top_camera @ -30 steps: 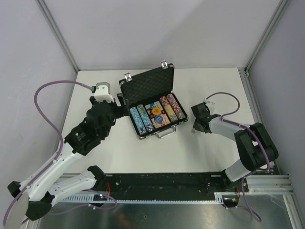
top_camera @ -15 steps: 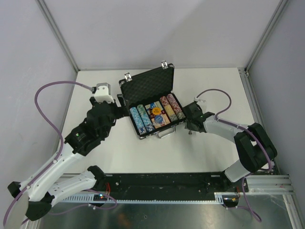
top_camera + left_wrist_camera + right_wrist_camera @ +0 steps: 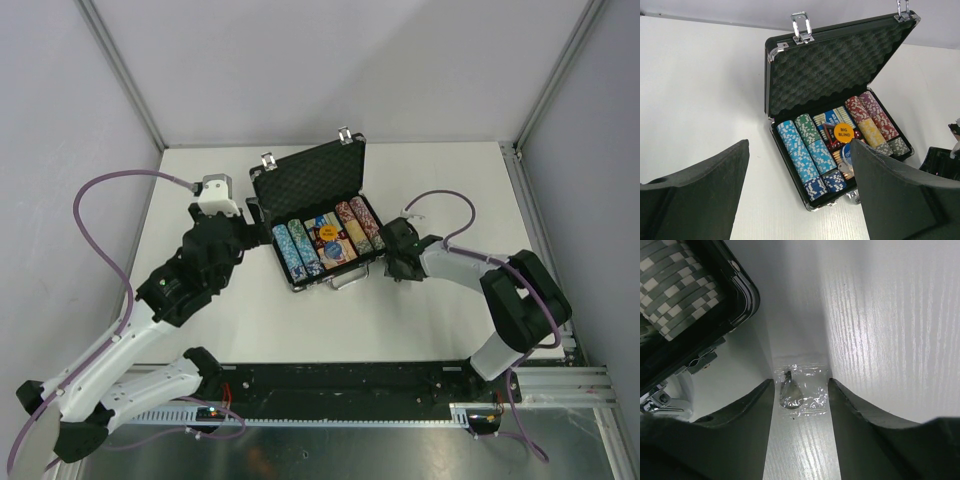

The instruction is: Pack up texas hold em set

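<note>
The texas hold em set is a black silver-trimmed briefcase standing open mid-table, its foam-lined lid raised at the back. Rows of poker chips, card decks and an orange "BIG BLIND" button fill it. My left gripper hovers open just left of the case, empty. My right gripper is low on the table by the case's front right corner, open. A small clear plastic bag holding a dark metal piece lies flat between its fingers.
The case's silver front latch shows to the left of my right fingers. The table's metal frame posts mark the back corners, and grey walls close in left and right. Purple cables loop from both wrists.
My right gripper has moved left to the case's front right corner and gone from shut to open, now straddling the small bag. The left arm and the case have not moved.
</note>
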Controlling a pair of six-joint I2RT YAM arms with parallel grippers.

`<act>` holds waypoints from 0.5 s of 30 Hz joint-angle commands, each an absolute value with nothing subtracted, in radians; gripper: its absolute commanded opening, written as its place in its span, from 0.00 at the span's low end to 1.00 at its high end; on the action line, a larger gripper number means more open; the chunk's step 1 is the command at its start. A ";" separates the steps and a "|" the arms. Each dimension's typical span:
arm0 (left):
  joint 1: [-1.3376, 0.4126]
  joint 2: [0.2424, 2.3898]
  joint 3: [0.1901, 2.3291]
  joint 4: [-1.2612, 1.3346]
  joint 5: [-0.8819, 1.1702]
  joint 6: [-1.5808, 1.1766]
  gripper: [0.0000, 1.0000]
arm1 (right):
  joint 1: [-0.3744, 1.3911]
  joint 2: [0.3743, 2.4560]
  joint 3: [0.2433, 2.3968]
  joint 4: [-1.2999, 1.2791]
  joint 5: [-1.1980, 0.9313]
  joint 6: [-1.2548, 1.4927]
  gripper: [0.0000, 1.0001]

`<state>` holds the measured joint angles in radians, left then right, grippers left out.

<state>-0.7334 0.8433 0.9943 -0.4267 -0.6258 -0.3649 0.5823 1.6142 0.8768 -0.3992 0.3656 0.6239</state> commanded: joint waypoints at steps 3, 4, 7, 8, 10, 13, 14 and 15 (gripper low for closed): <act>-0.729 0.829 0.987 -0.388 -0.653 -0.350 0.86 | 0.577 1.646 0.896 -0.414 0.336 0.617 0.40; -0.729 0.828 0.987 -0.388 -0.653 -0.350 0.86 | 0.576 1.643 0.894 -0.411 0.333 0.617 0.36; -0.730 0.826 0.987 -0.389 -0.653 -0.349 0.86 | 0.578 1.628 0.893 -0.402 0.331 0.616 0.24; -0.730 0.826 0.987 -0.389 -0.653 -0.349 0.86 | 0.579 1.621 0.893 -0.398 0.330 0.614 0.21; -0.729 0.824 0.986 -0.389 -0.655 -0.348 0.86 | 0.585 1.607 0.893 -0.386 0.332 0.610 0.17; -0.729 0.821 0.986 -0.388 -0.655 -0.348 0.86 | 0.595 1.586 0.893 -0.367 0.339 0.603 0.15; -0.729 0.820 0.985 -0.389 -0.656 -0.348 0.86 | 0.599 1.575 0.893 -0.362 0.340 0.602 0.14; -0.729 0.820 0.985 -0.389 -0.657 -0.348 0.86 | 0.602 1.567 0.894 -0.355 0.342 0.600 0.14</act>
<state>-0.7334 0.8402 0.9936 -0.4267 -0.6262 -0.3649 0.5850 1.6096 0.8814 -0.3832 0.3496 0.6086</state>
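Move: The small clear packet lies on the table between the right fingertips already, at most 1 cm below the hand point. From that hand the case's nearest corner is about 5 cm ahead, 3 cm left and 2 cm higher; the case handle is level with it, some 11 cm left; the red chip row is about 13 cm ahead and 7 cm left. From the left hand, the packet is roughly 30 cm right, 2 cm ahead and 30 cm below. The right fingertips, already astride the small clear packet, close from about half open to nearly shut and pinch it between their tips from both sides. The hand otherwise all but stays in place, low over the table beside the case corner, drifting only some half a centimetre left with the wrist unturned. ##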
